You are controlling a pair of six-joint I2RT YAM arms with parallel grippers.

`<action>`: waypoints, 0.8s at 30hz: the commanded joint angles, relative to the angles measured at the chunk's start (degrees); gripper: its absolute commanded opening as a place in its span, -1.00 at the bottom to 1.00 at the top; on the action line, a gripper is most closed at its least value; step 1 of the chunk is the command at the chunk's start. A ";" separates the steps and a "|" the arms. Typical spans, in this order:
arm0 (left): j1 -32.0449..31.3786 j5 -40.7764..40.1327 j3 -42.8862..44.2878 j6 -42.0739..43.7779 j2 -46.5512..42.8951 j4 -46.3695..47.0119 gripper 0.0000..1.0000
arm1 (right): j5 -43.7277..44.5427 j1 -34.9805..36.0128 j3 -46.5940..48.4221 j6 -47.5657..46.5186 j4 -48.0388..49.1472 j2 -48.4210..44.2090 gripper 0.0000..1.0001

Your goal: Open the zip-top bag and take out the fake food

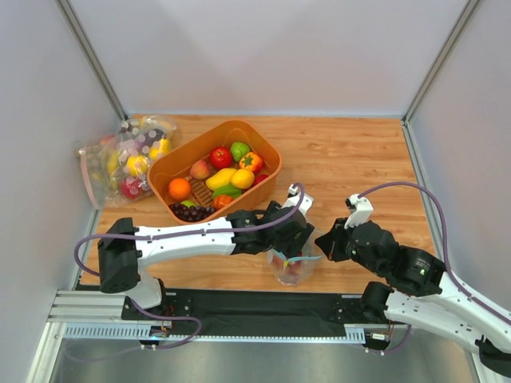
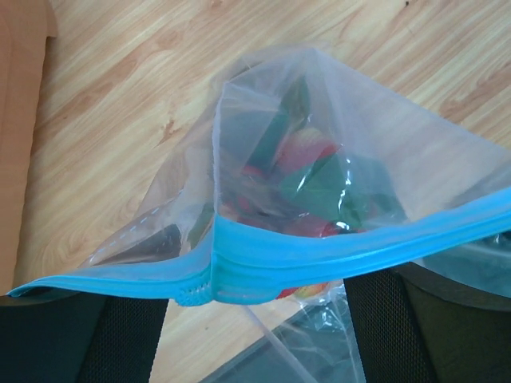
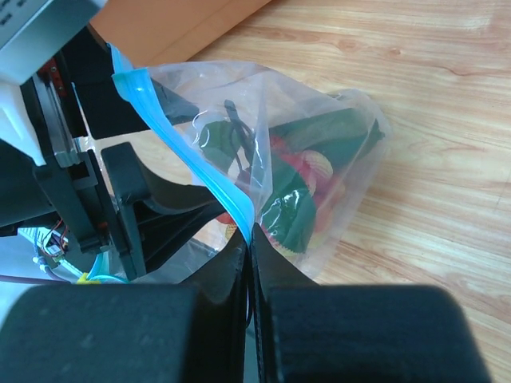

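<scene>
The zip-top bag (image 1: 292,268) stands on the wood between both grippers, its light-blue zip strip (image 2: 319,251) on top. Red and dark green fake food (image 2: 319,187) shows through the clear plastic, also in the right wrist view (image 3: 297,209). My right gripper (image 3: 251,239) is shut on one end of the zip strip (image 3: 200,171); it sits just right of the bag in the top view (image 1: 326,244). My left gripper (image 2: 255,319) is over the bag (image 1: 289,239) with its fingers (image 2: 120,339) spread wide. The strip lies across in front of them, unpinched.
An orange basket (image 1: 270,152) of plastic produce stands behind the left arm. Clear bags with pink strips (image 1: 128,155) lie at the far left by the wall. A black mat (image 1: 239,307) runs along the near edge. Grey walls enclose the table.
</scene>
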 commanded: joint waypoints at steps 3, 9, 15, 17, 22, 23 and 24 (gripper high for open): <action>1.16 -1.09 -0.43 -1.78 1.41 4.03 0.73 | -0.55 0.25 -0.43 0.19 1.04 -0.62 -0.99; 2.04 0.23 -0.26 -1.95 4.75 5.70 0.68 | -1.08 0.25 -0.87 -0.17 1.48 -0.53 -0.99; 2.48 0.40 1.06 -2.13 7.92 6.49 0.37 | -1.35 0.25 -1.22 -0.26 1.39 -0.88 -0.99; 2.57 0.32 1.32 -1.69 8.71 6.50 0.11 | -1.35 0.25 -1.30 -0.34 1.04 -1.06 -0.99; 2.75 1.37 0.62 -0.46 7.75 7.55 -0.72 | -0.82 0.25 -1.83 0.18 0.25 -2.11 -0.99; 2.66 1.55 0.27 -0.20 7.40 7.64 -0.98 | -0.64 0.34 -1.92 0.27 0.25 -2.29 -0.99; 2.66 1.81 0.01 -0.20 6.61 7.64 -1.00 | -0.56 0.25 -2.09 0.45 0.07 -2.81 -0.99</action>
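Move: The fake food in the open bag lies just below the left hand, roughly 7 cm down, about 2 cm ahead and 2 cm to its right. The corner of the blue zip that the right fingers hold is some 6 cm to the left hand's right, 2 cm back and 3 cm higher. The orange box's middle is around 20 cm ahead, 20 cm to the left and 10 cm below it. From the right hand the fake food lies about 8 cm left, 2 cm ahead and 12 cm down. The left hand, its wide-open fingers already in the bag's mouth, eases forward and to the right by about 2 cm each way, then sinks about 5 cm past the blue zip towards the fake food, its tilt hardly changing, and in the second half of the reach its fingers swing nearly shut down inside the bag. The right hand keeps its closed pinch on the zip's corner to hold the mouth open and sags by barely 1 cm; whether the left fingers have caught a piece can't be seen. ##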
